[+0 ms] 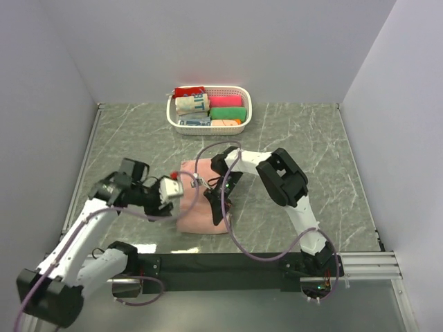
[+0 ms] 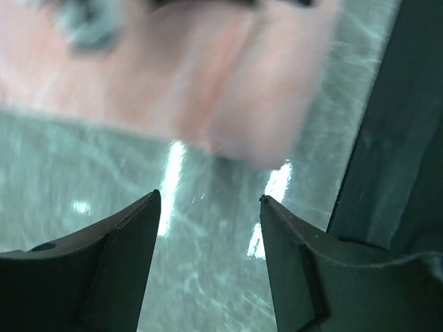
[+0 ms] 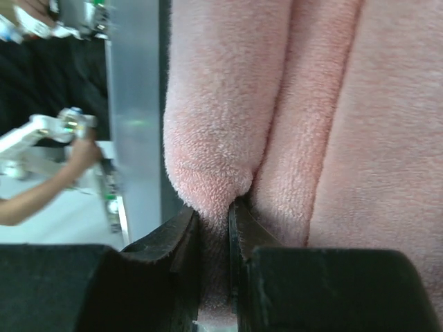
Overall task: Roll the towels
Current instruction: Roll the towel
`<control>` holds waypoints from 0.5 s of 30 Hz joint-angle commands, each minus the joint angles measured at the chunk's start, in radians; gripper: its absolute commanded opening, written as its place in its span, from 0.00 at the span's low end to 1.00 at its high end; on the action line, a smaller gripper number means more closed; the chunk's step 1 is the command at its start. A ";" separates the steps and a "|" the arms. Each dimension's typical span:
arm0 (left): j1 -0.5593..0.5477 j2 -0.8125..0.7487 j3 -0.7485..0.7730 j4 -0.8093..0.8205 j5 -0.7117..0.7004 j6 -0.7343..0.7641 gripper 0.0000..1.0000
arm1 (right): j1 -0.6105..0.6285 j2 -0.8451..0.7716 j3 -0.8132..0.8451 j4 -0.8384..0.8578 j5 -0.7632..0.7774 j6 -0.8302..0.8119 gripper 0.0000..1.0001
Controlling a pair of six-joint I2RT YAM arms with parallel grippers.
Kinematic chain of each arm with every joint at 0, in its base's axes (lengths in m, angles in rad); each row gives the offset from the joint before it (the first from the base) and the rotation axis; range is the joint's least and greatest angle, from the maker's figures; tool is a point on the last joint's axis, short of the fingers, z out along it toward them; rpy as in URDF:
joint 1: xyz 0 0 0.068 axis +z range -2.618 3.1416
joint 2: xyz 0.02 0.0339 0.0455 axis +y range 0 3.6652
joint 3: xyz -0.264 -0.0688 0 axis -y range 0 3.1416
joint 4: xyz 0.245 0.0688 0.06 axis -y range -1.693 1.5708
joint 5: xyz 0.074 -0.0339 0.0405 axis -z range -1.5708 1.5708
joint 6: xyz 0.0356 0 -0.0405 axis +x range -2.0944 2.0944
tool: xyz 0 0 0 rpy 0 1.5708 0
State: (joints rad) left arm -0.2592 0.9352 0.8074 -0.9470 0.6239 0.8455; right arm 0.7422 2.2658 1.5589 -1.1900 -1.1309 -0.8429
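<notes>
The salmon-pink towel lies partly rolled on the marbled table, in front of both arms. In the right wrist view the towel fills the middle and right of the frame in thick lengthwise folds, and my right gripper is shut on a pinched fold of it. From the top view, the right gripper sits at the towel's right side. My left gripper hovers at the towel's left edge. In the left wrist view the left gripper is open with only bare table between its fingers, and the blurred towel lies just beyond.
A white plastic basket stands at the back of the table, holding rolled green, magenta and red cloths and a cream one with blue letters. A black rail runs along the near edge, close to the towel. Grey walls enclose the table.
</notes>
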 commanded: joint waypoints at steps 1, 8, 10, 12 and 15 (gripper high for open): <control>-0.229 -0.039 -0.046 0.128 -0.124 -0.068 0.66 | -0.006 0.076 0.053 -0.072 0.056 -0.006 0.00; -0.581 0.074 -0.082 0.306 -0.299 -0.195 0.68 | -0.017 0.144 0.108 -0.071 0.083 0.067 0.00; -0.641 0.117 -0.082 0.330 -0.322 -0.191 0.68 | -0.021 0.165 0.131 -0.080 0.086 0.080 0.00; -0.663 0.158 -0.089 0.367 -0.331 -0.195 0.69 | -0.024 0.181 0.144 -0.082 0.098 0.100 0.00; -0.695 0.227 -0.093 0.398 -0.358 -0.221 0.69 | -0.027 0.201 0.167 -0.100 0.100 0.099 0.00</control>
State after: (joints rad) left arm -0.9306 1.1141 0.7219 -0.6361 0.3218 0.6651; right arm 0.7216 2.4104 1.7061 -1.3464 -1.1515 -0.7494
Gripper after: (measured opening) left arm 0.689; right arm 0.218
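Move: The towel's rolled near end lies with its middle about 12 cm to the right of the left hand, 4 cm back and some 10 cm below. The flat rest of the towel starts just beyond that roll, its middle about 11 cm right of the left hand and 8 cm ahead. The right gripper, 16 cm right of the left hand and 3 cm back, already pinches the roll, whose middle sits some 5 cm to its left. Sweep the open left gripper right towards the towel's rolled near end, sinking and drawing back as you go, about 12 cm in all, and turn it some 20 degrees clockwise so the fingers come to straddle the roll from above without closing. Keep the right gripper's pinch nearly in place, twisting it roughly 15 degrees about its own fingers. ##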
